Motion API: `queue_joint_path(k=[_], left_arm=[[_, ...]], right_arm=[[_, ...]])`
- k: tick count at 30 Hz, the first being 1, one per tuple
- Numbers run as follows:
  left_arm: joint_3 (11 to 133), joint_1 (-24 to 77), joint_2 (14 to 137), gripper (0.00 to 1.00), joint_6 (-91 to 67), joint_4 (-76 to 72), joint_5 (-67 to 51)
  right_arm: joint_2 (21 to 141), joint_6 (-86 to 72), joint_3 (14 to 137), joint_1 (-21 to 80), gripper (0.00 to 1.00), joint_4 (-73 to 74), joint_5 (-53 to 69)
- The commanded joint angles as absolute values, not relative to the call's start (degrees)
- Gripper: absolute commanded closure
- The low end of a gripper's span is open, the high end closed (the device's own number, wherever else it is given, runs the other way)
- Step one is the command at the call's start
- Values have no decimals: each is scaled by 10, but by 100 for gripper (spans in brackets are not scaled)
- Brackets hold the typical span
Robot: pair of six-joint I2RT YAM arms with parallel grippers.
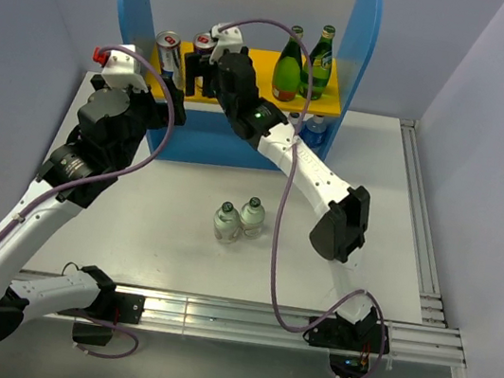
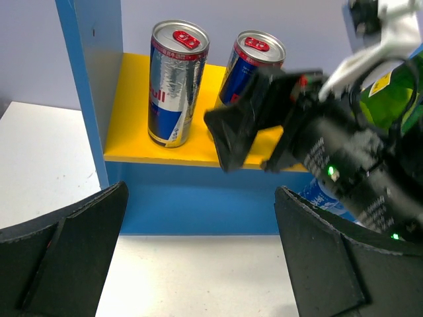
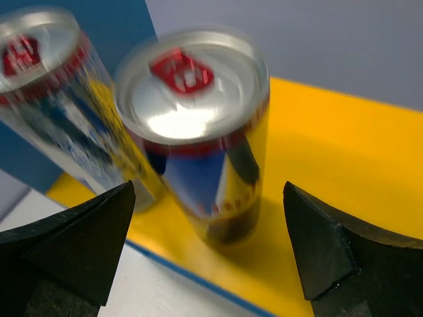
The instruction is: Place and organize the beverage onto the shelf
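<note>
The shelf [image 1: 356, 42] stands at the back of the table, with a yellow top board [image 1: 256, 75] between tall blue side panels. Two silver-and-blue cans stand on the board's left end, one [image 1: 167, 51] by the left panel and one [image 3: 198, 132] beside it. My right gripper [image 3: 208, 257] is open, its fingers on either side of the second can and apart from it. My left gripper [image 2: 198, 264] hangs open and empty over the table in front of the shelf's blue front [image 2: 198, 198]. Two green bottles [image 1: 289, 65] stand on the board's right half.
Two small clear bottles [image 1: 239, 219] stand together on the white table in front of the shelf. Blue-labelled bottles [image 1: 314, 127] sit on the shelf's lower level at the right. Metal rails [image 1: 417, 234] run along the table's right and near edges.
</note>
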State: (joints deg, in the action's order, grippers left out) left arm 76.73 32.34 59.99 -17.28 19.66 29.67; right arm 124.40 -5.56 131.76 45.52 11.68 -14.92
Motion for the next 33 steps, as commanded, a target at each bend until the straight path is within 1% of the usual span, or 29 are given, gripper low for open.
queue_joint_path(k=[1,2,7,10,11,12,13,14,15,16,17,18,20,21,24,29,30,32,33], left_arm=[[765,327,590,1,-173,186,307],[765,326,592,1,-173,186,307],[768,328,599,1,-173,191,312],[762,336,596,1,-171,194,330],[760,345,597,1,-169,197,338],[763,355,597,1,-165,201,350],[766,368,604,1,-160,222,363],[767,414,608,1,-148,229,410],[765,445,613,1,-145,242,434],[760,473,623,1,-147,254,454],[752,518,625,1,-162,278,468],[731,537,621,1,-174,287,474],[702,583,607,1,-221,301,472],[671,595,584,1,-238,302,462],[597,626,538,1,-285,273,412],[496,649,517,1,-351,252,389],[460,650,516,1,-357,244,382],[421,651,515,1,-366,194,362],[380,651,518,1,-364,171,353]], right_arm=[[1159,-62,1247,464,0,55,-162],[1148,-62,1215,467,0,48,-163],[1096,-70,1147,475,0,37,-178],[1039,-79,1065,488,0,18,-190],[1019,-76,1007,496,0,8,-203],[973,-72,974,503,0,-16,-216],[949,-69,942,522,0,-27,-229],[923,-63,877,533,0,-37,-242],[869,-62,843,543,0,-58,-263],[841,-63,812,561,0,-65,-273],[814,-69,755,570,0,-69,-285],[760,-71,727,579,0,-72,-300],[704,-76,654,605,0,-72,-329],[652,-80,632,611,0,-63,-337],[561,-87,571,636,0,-31,-379],[460,-106,510,646,0,25,-441],[437,-109,505,647,0,34,-446],[419,-112,490,648,0,40,-456],[406,-112,484,647,0,40,-461]])
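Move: Beneath the left hand and about 18 cm to its right, the left clear bottle stands some 33 cm lower and 6 cm nearer the base; the right clear bottle is 6 cm right of it and 3 cm farther out. For the right hand, that right bottle lies about 20 cm back, 16 cm right and 27 cm below. The just-placed can is about 2 cm ahead between its open fingers, the left can 8 cm left of that can. Backing off the placed can with fingers already wide open, the right hand withdraws roughly 26 cm back and 23 cm to the right, nearly level, its left side rolling up a little. After a short wait the left hand sinks about 22 cm while swinging back and right towards the left clear bottle, tipping some 20 degrees down and turning clockwise; its fingers stay open and haven't reached the bottle. ##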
